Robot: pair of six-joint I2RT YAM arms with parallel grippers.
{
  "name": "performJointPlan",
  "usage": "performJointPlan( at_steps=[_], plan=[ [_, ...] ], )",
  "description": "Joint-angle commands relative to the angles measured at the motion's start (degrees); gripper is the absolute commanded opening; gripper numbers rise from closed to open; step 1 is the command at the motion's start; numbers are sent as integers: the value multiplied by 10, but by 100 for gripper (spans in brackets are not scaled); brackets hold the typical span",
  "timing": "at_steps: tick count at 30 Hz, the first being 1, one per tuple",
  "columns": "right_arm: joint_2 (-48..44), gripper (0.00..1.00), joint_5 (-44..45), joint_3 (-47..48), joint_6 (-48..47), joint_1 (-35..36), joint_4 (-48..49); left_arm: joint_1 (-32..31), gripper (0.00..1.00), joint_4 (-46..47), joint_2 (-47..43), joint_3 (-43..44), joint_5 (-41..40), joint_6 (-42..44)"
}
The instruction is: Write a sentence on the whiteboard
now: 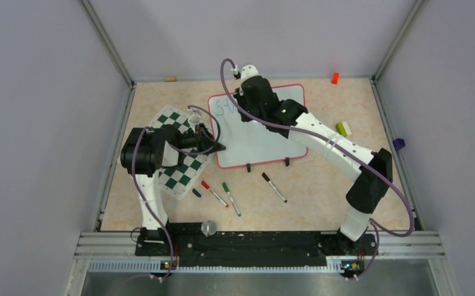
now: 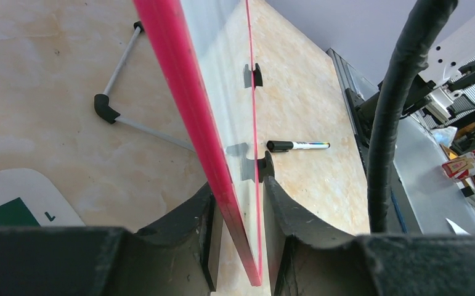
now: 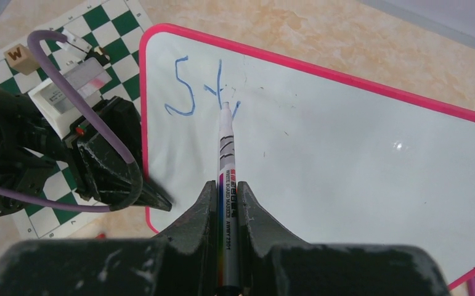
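Observation:
The whiteboard [image 1: 265,132] [image 3: 345,154] stands tilted on the table, white with a red-pink frame. The sentence [image 3: 188,86] [image 1: 227,108] is a few blue strokes near the board's top left corner, reading roughly "St". My right gripper [image 3: 225,184] [image 1: 247,98] is shut on a whiteboard marker [image 3: 225,142], whose tip is above the board near the last stroke. My left gripper [image 2: 238,185] [image 1: 217,147] straddles the board's left red edge [image 2: 185,92]. Its jaws stand slightly apart from the edge on both sides, so it is open.
A green-and-white chessboard mat [image 1: 176,157] [image 3: 117,24] lies left of the board with a wooden letter block [image 3: 20,55] on it. Red [image 1: 213,192], green [image 1: 231,197] and black [image 1: 273,187] markers lie in front of the board. Small coloured blocks [image 1: 343,128] sit to the right.

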Motion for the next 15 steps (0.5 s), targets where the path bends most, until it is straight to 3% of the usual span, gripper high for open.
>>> performJointPlan(
  at_steps=[1, 9, 12, 15],
  plan=[
    [3, 0, -1, 54, 19, -2, 0, -1, 33, 61, -32, -1, 6, 18],
    [-5, 0, 18, 53, 43, 3, -24, -19, 26, 61, -32, 3, -8, 27],
    [-11, 0, 24, 45, 44, 3, -24, -19, 6, 61, -40, -13, -26, 49],
    [-15, 0, 27, 38, 49, 4, -24, -19, 4, 61, -41, -13, -23, 51]
  ],
)
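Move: The right hand holds the marker with its tip at the second letter on the whiteboard, about 5 cm ahead, 2 cm left and 3 cm below the hand; the letter S stands some 6 cm left, 5 cm ahead and 4 cm below the hand. The left hand has the whiteboard's left edge right between its slightly open fingers, with the near board foot about 8 cm to its right, 5 cm back and 7 cm lower. The right hand keeps its grip on the marker and rises nearly 2 cm, then eases down slightly, turning a few degrees clockwise so that the tip travels from the second letter's lower part towards the whiteboard's top edge, ending just right of the letter's long stroke. Meanwhile the left hand shifts about 1 cm to its right and half a centimetre up, and its fingers close from about a third open to nearly shut, pinching the pink left edge. ##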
